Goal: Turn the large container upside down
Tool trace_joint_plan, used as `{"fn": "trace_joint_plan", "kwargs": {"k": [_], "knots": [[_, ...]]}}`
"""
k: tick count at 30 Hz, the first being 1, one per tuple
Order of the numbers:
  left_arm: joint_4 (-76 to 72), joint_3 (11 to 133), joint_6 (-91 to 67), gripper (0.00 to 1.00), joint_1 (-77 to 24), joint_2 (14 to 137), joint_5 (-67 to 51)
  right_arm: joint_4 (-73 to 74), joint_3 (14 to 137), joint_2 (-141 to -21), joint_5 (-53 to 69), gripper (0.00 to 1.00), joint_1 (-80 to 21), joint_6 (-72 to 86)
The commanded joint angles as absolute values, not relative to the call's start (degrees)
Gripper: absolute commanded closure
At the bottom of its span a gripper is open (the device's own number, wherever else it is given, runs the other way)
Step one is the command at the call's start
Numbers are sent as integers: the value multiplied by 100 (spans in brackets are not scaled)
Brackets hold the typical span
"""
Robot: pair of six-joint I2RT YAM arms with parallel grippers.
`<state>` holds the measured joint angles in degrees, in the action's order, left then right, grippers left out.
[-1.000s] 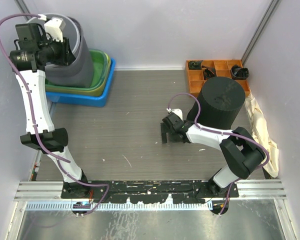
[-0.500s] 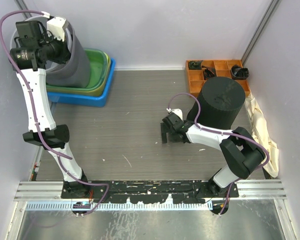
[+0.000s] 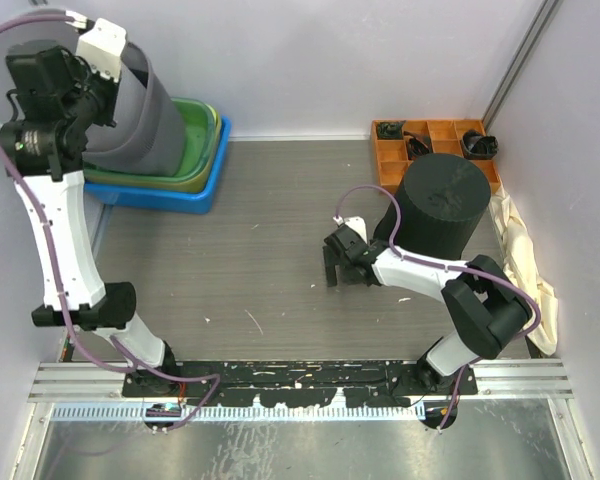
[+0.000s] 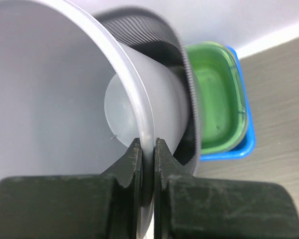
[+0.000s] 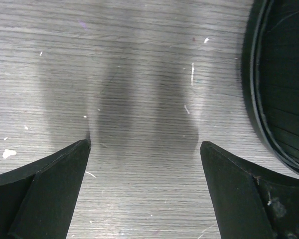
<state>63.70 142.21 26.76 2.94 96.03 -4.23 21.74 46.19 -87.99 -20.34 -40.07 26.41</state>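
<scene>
The large container [image 3: 145,110] is a tall grey tub at the far left, tilted over the stacked trays. My left gripper [image 3: 108,72] is high up at its top edge. In the left wrist view the left gripper [image 4: 148,145] is shut on the tub's thin rim, one finger inside and one outside, and the large container [image 4: 50,99] shows its pale inner wall and bottom. My right gripper [image 3: 330,268] rests low over the table, mid-right, and the right gripper [image 5: 144,144] is open over bare wood-grain surface.
A green tray [image 3: 202,130] nests in a blue tray [image 3: 205,192] under the grey tub. A black cylindrical bin [image 3: 442,205] stands right of my right gripper, its ribbed edge [image 5: 284,74] close by. An orange organizer [image 3: 420,140] and a white cloth [image 3: 525,260] lie at the right.
The left gripper closed on the grey tub's rim, and the left arm rose, lifting and tilting the tub. The right arm has stayed still.
</scene>
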Motion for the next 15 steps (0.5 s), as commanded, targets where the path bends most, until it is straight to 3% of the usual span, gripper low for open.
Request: {"fn": "trace_joint_plan", "kwargs": {"k": [1,10,15], "knots": [[5292,14981,3430,100,144,9240,456,2512,4991,-8591,-2593,0,-4017,2518],[4107,14801,4162,100,-578,8761,1175,3174,5085,-8312,-3668,0,-3442,3176],[4069,15125,3796,100,-866,8422,839,3408,5038,-7797,-4060,0,-2681,3211]]}}
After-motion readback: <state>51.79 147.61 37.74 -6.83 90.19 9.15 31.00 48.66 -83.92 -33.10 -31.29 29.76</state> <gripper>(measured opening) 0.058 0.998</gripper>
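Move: The mesh bin, out of which the left hand is lifting the light grey bin by its rim, has its middle about 11 cm ahead of that hand, some 4 cm left and 28 cm below; the tray stack is directly under the mesh bin, about 45 cm below the hand. From the empty right hand, the upturned black container lies roughly 9 cm ahead, 17 cm right and 9 cm higher, and the orange box about 24 cm ahead and 21 cm right, near its level. The light grey bin, still pinched by its rim in the left fingers, is drawn up some 12 cm and about 5 cm back, away from the mesh bin, as the wrist tips its fingers upward and rolls its left side up. The right hand, wide open, speeds up to the right towards the black container, rising slightly and turning clockwise. ##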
